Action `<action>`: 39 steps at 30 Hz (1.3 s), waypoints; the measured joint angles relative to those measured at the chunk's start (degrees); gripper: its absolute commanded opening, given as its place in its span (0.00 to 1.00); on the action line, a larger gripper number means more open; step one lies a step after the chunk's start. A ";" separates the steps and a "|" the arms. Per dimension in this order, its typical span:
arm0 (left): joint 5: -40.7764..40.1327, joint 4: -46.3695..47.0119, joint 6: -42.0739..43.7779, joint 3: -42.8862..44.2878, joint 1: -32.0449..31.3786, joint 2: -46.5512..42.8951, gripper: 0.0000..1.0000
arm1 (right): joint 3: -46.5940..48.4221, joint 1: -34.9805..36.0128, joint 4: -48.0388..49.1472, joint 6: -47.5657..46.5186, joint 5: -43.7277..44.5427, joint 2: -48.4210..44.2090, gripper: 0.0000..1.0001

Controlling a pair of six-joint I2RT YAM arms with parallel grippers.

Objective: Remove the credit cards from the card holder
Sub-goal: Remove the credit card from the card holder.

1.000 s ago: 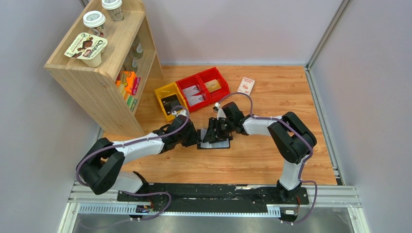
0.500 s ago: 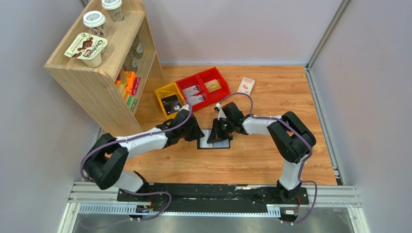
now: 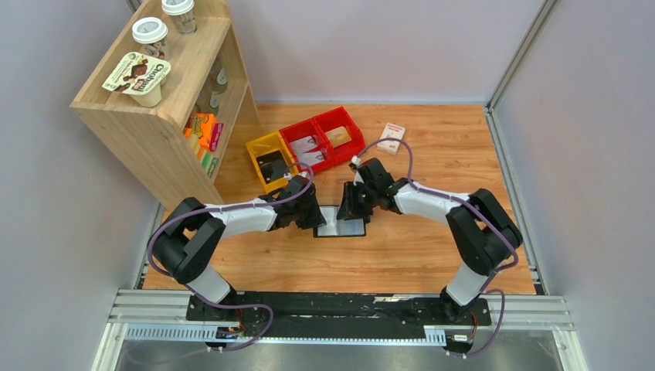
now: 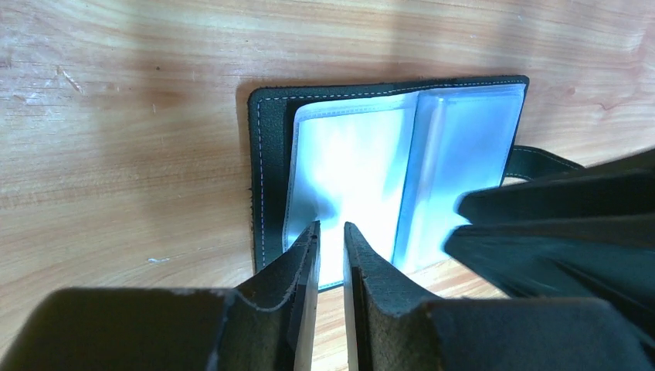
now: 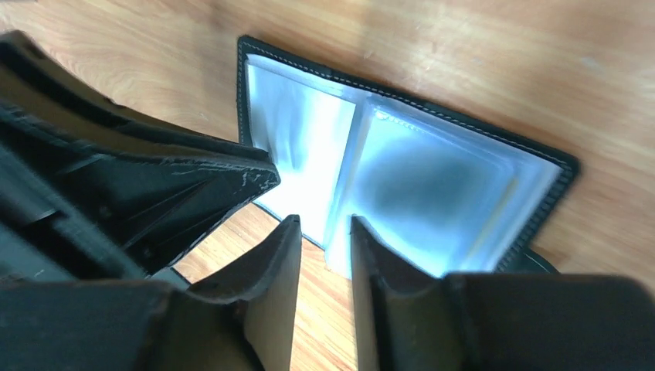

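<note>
The black card holder lies open and flat on the wooden table, its bluish-grey pockets facing up and glaring white. Its black closing tab sticks out on the right side. No credit cards show in the pockets. My left gripper sits at the holder's left edge; its jaws are narrowly open, with the holder's edge and wood showing between them. My right gripper hovers at the holder's far right edge, open and holding nothing. The holder lies just beyond its fingertips.
A yellow bin and two red bins stand behind the holder; the far red one holds a flat tan piece. A white-and-red small box lies at the back. A wooden shelf stands at the left.
The holder's raised flap has come down and it now lies flat. The right gripper drew back toward the far edge, its jaws closing then parting again. The left arm shifted right.
</note>
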 measured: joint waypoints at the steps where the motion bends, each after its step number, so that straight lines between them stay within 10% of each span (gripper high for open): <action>1: 0.02 0.09 -0.07 -0.13 0.00 0.00 0.25 | 0.13 0.00 -1.25 -0.59 1.97 -1.66 0.42; 10: 0.17 0.83 -0.35 -0.52 0.00 -0.02 0.25 | 2.03 0.02 -6.32 -3.61 11.45 -7.19 0.63; 39: 0.85 1.95 -0.37 -0.98 0.02 -0.02 0.24 | 2.03 1.22 -7.43 -3.80 12.20 -3.50 0.54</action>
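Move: The card holder lies open flat just below both my hands. From my right hand, which is over its spine, the clear sleeve on the right half is about 3 cm to the right and 2 cm ahead. The left leaf lies some 4 cm to the left and 2 cm ahead, and the strap about 8 cm to the right and 2 cm ahead. From my left hand, whose tips are on the left leaf, that sleeve is some 7 cm to the right and 2 cm ahead. I hop my right hand off the spine, up about 3.5 cm, forward and to the right, then lower it nearly as far over the right half's clear sleeve. It ends some 3 cm right of its start, tilted about 10 degrees steeper, with the fingers spread from a quarter to over half open astride the sleeve. My left hand stays put, its nearly shut fingertips still holding down the left leaf. ##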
